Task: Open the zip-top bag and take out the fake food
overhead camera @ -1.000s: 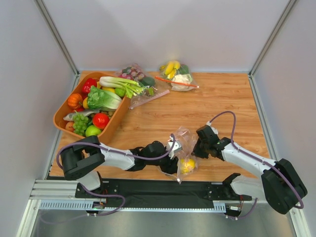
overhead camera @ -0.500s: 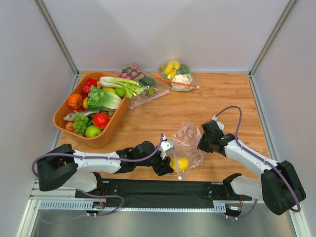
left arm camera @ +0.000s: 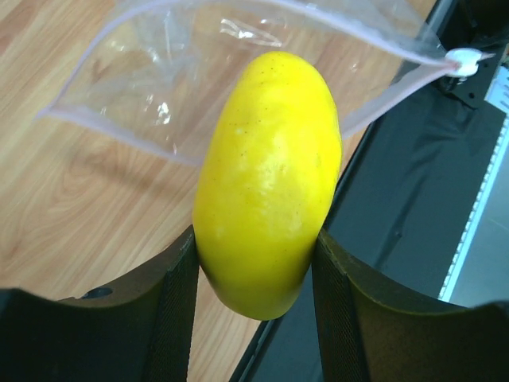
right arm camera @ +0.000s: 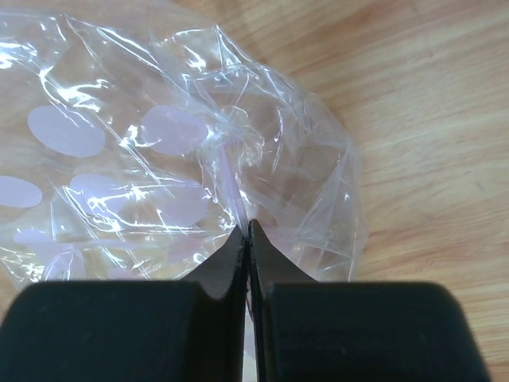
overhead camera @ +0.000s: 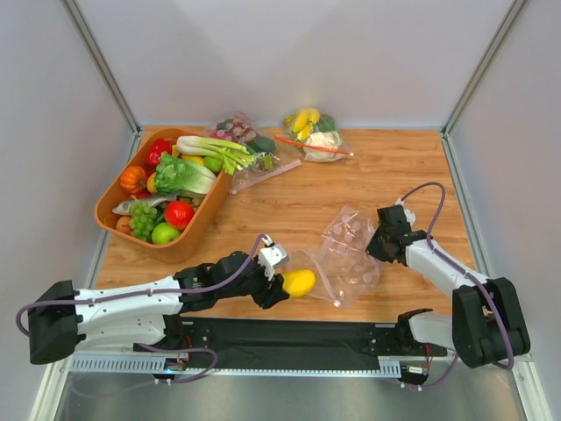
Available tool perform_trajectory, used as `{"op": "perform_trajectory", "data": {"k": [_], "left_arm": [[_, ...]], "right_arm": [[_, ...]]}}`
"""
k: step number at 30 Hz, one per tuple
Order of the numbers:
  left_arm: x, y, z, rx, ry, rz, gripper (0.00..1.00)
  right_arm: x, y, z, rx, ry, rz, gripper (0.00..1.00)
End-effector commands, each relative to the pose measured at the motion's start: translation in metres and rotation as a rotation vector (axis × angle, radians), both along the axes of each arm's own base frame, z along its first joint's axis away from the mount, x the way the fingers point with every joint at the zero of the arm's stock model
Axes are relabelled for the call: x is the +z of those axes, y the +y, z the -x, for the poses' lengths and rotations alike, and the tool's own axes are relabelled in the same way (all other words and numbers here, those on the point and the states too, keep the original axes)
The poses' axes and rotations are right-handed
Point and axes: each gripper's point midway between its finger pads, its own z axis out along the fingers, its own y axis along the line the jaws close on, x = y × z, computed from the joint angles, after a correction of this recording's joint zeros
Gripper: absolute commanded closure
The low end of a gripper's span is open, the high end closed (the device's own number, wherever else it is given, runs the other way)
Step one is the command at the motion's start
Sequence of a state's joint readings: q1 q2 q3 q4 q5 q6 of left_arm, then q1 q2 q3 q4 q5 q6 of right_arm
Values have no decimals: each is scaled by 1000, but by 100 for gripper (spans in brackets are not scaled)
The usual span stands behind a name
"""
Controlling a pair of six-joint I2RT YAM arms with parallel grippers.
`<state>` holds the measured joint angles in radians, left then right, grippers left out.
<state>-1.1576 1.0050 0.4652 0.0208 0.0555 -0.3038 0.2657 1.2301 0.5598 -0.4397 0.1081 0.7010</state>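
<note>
The clear zip-top bag [overhead camera: 346, 253] with pink dots lies crumpled on the wood near the front, its pink zip mouth [left arm camera: 238, 20] open toward the left arm. Just outside that mouth, my left gripper [overhead camera: 282, 282] is shut on the fake food, a yellow lemon-like piece [overhead camera: 299, 281], which fills the left wrist view [left arm camera: 269, 179] between both fingers. My right gripper [overhead camera: 382, 248] is shut on a fold of the bag's film [right arm camera: 238, 183] at its right end, jaws pressed together.
An orange tray [overhead camera: 197, 230] of fake vegetables and fruit stands at the left. Two other filled clear bags, one with grapes [overhead camera: 241, 132] and one with a banana [overhead camera: 311, 127], lie at the back. The black mat [overhead camera: 289, 338] runs along the table's near edge.
My left gripper has drawn the lemon piece out of the bag, leftward. My right gripper has pulled the bag to the right, and it now lies flatter.
</note>
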Motion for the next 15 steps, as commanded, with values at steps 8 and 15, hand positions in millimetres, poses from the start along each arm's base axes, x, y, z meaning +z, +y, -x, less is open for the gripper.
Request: {"op": "perform_trajectory", "data": {"k": [8,15], "left_arm": [[47,47,-50,233,-84,-54,100],[127,97,-114,468,-170,-13,100]], "right_arm": [[19,-27,-45,-76,-118,-12,100],[35,-22,-54,-52,-143,-46,64]]}}
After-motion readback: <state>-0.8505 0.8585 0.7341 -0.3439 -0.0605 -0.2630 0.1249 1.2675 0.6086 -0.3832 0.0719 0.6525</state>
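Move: The left hand already holds the yellow fruit; the orange bin's middle lies about 28 cm ahead of this hand, 33 cm left and some 4 cm lower. The red tomato in the bin is around 22 cm ahead, 30 cm left; the emptied zip bag lies roughly 9 cm ahead, 14 cm right, 10 cm below. For the right hand, shut on that bag's end, its middle is about 8 cm left, 2 cm back and 1 cm down. Leftward at first and nearly level, then swinging forward and climbing ever faster, the left hand carries the yellow fruit towards the orange bin, about 9 cm forward, 9 up and 7 left, turning some 20 degrees counter-clockwise with its grip kept. The right hand draws the pinched bag end roughly 3 cm forward and right, then rises slightly as its fingers part and let go of the bag. ##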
